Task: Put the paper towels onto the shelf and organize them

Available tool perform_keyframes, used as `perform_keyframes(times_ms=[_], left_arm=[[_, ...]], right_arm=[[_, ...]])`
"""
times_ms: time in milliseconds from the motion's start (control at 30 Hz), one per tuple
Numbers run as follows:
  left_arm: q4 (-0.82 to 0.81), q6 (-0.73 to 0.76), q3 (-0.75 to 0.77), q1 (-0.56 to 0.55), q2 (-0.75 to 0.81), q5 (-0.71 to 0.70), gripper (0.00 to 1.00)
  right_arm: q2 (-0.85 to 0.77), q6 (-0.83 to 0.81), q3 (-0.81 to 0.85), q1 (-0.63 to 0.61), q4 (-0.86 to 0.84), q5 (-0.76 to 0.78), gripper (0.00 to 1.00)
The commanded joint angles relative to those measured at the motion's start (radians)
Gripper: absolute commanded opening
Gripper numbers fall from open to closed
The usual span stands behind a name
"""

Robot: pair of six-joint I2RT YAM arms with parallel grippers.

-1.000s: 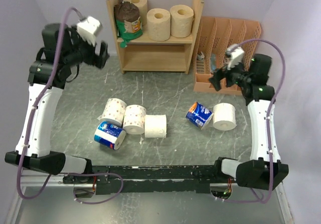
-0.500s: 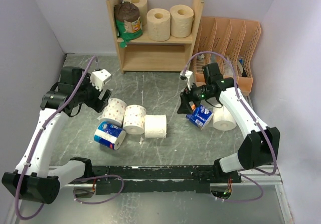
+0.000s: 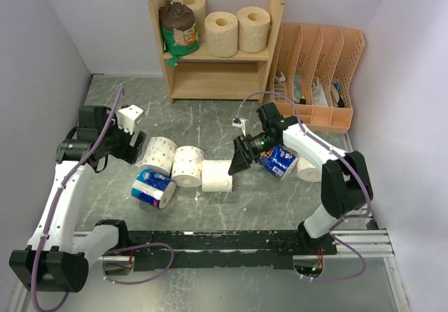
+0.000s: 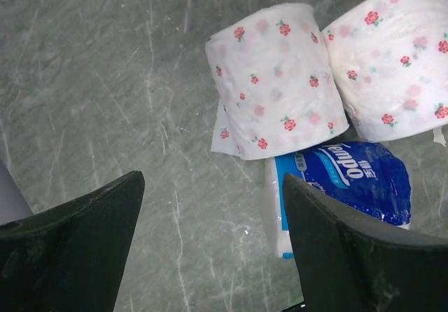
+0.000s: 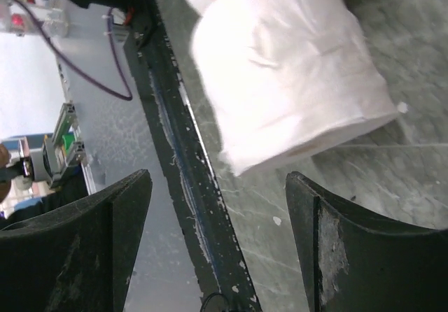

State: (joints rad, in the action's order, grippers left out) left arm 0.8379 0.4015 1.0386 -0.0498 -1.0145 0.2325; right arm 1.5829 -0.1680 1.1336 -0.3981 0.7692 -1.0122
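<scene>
The wooden shelf [image 3: 218,54] at the back holds three tan rolls [image 3: 222,33] and a green-and-brown wrapped roll [image 3: 178,29] on its upper tier. On the table lie two dotted white rolls [image 3: 159,156] [image 4: 276,81], a plain white roll [image 3: 217,175] [image 5: 287,74], a blue-wrapped roll [image 3: 153,188] [image 4: 346,186], another blue-wrapped roll [image 3: 278,161] and a white roll [image 3: 311,168] partly behind the right arm. My left gripper [image 3: 138,147] [image 4: 213,256] hangs open just left of the dotted roll. My right gripper [image 3: 238,161] [image 5: 217,249] is open just right of the plain white roll, holding nothing.
A peach slotted file organizer [image 3: 318,74] stands right of the shelf. The shelf's lower tier [image 3: 217,81] has nothing on it. A black rail [image 3: 231,242] runs along the near edge. Walls close in on the left, back and right.
Both arms came down from raised poses. The left gripper dropped beside the dotted roll; the right gripper swept left past the blue-wrapped roll to the plain white roll.
</scene>
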Motion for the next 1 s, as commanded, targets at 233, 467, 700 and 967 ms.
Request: perform_keyframes(times_ms=[233,467,700,967], left_arm=[[-0.044,-0.02,0.021,0.035,0.027,0.047,0.9],[-0.058,-0.02,0.0,0.036,0.023,0.063,0.9],[-0.066,-0.018,-0.023,0.036,0.023,0.063,0.9],[-0.066,-0.018,-0.031,0.036,0.028,0.071,0.9]], right_arm=[[0.128,0.137,-0.005,-0.032,-0.12,0.149,0.76],[0.154,0.199,0.007,-0.103,-0.199,0.149,0.67],[0.155,0.184,0.069,-0.13,-0.223,0.24,0.26],[-0.011,-0.062,0.136,-0.123,-0.229,0.51,0.0]])
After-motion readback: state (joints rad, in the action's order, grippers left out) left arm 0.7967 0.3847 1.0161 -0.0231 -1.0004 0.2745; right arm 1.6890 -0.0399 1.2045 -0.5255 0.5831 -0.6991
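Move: Some 7 cm to the right hand's left and 9 cm below is the plain white roll, about level with it fore and aft. A flowered roll lies next to it, 17 cm left of the hand and 2 cm ahead; the blue pack is 12 cm right and 4 cm ahead. All lie on the table, 9 cm lower. From the left hand, the white roll is roughly 27 cm right, 5 cm back and 14 cm below. Sinking about 5.5 cm towards the right-hand end of the white roll, the open right hand then edges some 3 cm left and shuts its fingers almost fully, pinching paper at the rim of that end. Keeping this pinch, it draws forward about 4 cm and starts upward 2 cm, the wrist tilting slightly. ##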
